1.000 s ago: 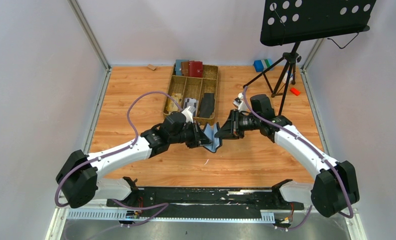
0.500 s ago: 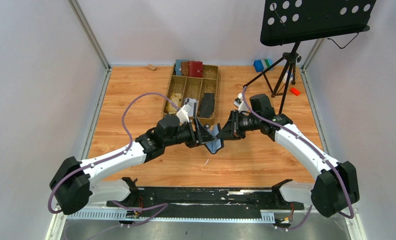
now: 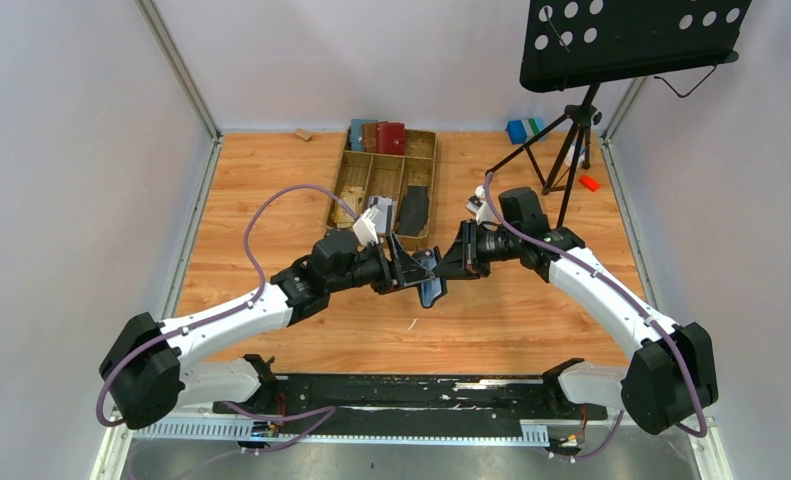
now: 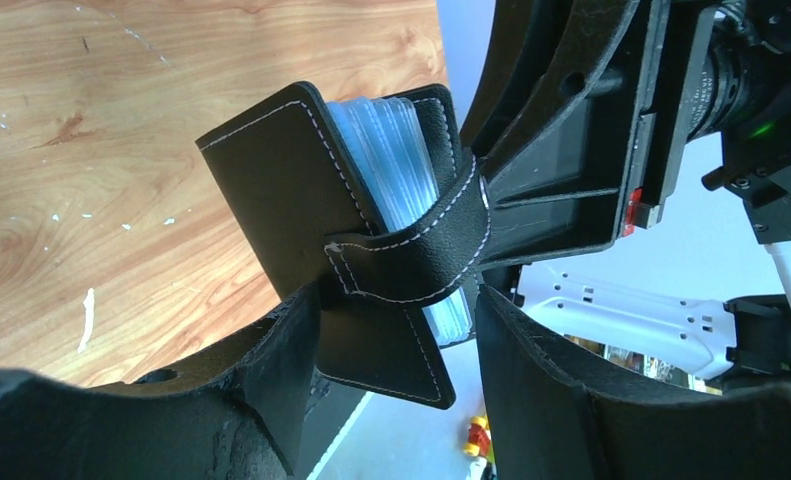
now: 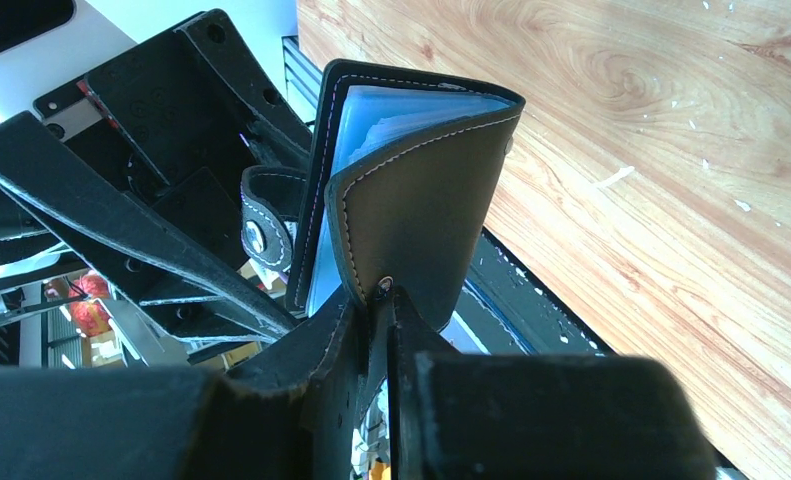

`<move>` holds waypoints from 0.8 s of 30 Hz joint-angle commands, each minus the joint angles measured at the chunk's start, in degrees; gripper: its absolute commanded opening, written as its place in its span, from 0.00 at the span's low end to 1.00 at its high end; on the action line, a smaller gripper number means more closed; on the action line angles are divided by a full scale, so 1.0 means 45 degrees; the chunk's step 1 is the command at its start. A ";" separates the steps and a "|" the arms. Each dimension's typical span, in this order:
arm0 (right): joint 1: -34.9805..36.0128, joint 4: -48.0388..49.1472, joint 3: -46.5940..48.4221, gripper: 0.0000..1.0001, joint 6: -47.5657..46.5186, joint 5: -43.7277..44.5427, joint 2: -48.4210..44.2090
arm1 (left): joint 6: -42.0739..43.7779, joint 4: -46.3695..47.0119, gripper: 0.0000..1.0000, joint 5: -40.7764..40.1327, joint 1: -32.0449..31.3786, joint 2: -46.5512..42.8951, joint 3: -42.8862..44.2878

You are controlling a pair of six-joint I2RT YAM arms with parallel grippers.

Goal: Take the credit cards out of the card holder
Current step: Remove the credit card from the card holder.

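The black card holder (image 3: 430, 289) hangs above the middle of the table between my two grippers. My right gripper (image 5: 389, 310) is shut on the lower edge of its front cover, by the snap stud. Pale blue sleeve pages (image 5: 391, 120) fan out between the covers. My left gripper (image 4: 401, 390) is open, its fingers standing on either side of the holder's lower flap (image 4: 391, 350). The stitched closure tab (image 4: 421, 265) wraps round the stack of pages. No credit cards show plainly inside the sleeves. In the top view the left gripper (image 3: 408, 270) and the right gripper (image 3: 444, 264) face each other.
A wooden tray (image 3: 356, 190) stands behind the grippers, holding red, brown and blue wallets (image 3: 378, 136) and a long black flat piece (image 3: 414, 208). A music stand's tripod (image 3: 571, 130) stands at the back right, near a blue block (image 3: 519, 130) and a small red piece (image 3: 589, 182).
My left gripper has opened, but the card holder's lower flap is still between its fingers. The right gripper still holds the holder, which hangs more folded.
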 commanded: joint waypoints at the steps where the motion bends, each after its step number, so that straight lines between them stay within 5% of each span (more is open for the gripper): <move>1: 0.0086 0.0653 0.0489 0.00 0.0251 -0.0453 -0.0238 | 0.0138 0.0021 0.65 0.0165 -0.0050 0.0188 0.0500; 11: 0.0079 0.0633 0.0599 0.00 0.0319 -0.0493 -0.0190 | 0.0164 -0.0475 0.61 0.0223 -0.0052 0.0459 0.0585; 20: 0.0023 0.0554 0.0519 0.00 0.0292 -0.0374 -0.0207 | 0.0229 -0.0978 0.32 0.0342 -0.0050 0.0821 0.0794; 24: -0.0135 0.0281 0.0433 0.00 0.0222 -0.0133 -0.0286 | 0.0190 -0.1105 0.28 0.0282 -0.0050 0.0768 0.0755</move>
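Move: The left hand is open with its tips at the card holder, whose middle lies about 3 cm to its right, level fore and aft, and roughly 1 cm lower. The right hand already pinches the holder's edge, its middle some 3 cm to that hand's left and about level. The black case in the tray is about 16 cm ahead of the left hand and 2 cm left; the card stack is also 16 cm ahead but 8 cm left, both about 18 cm lower. The left fingers close by about half of their opening around the near part of the card holder beside the strap, starting to touch it. Before closing, the left hand sinks about 1.5 cm beside the holder, then stays there, its wrist tilting barely five degrees. The right hand keeps its pinch and holds still, giving only about half a centimetre forward and down at the end. ##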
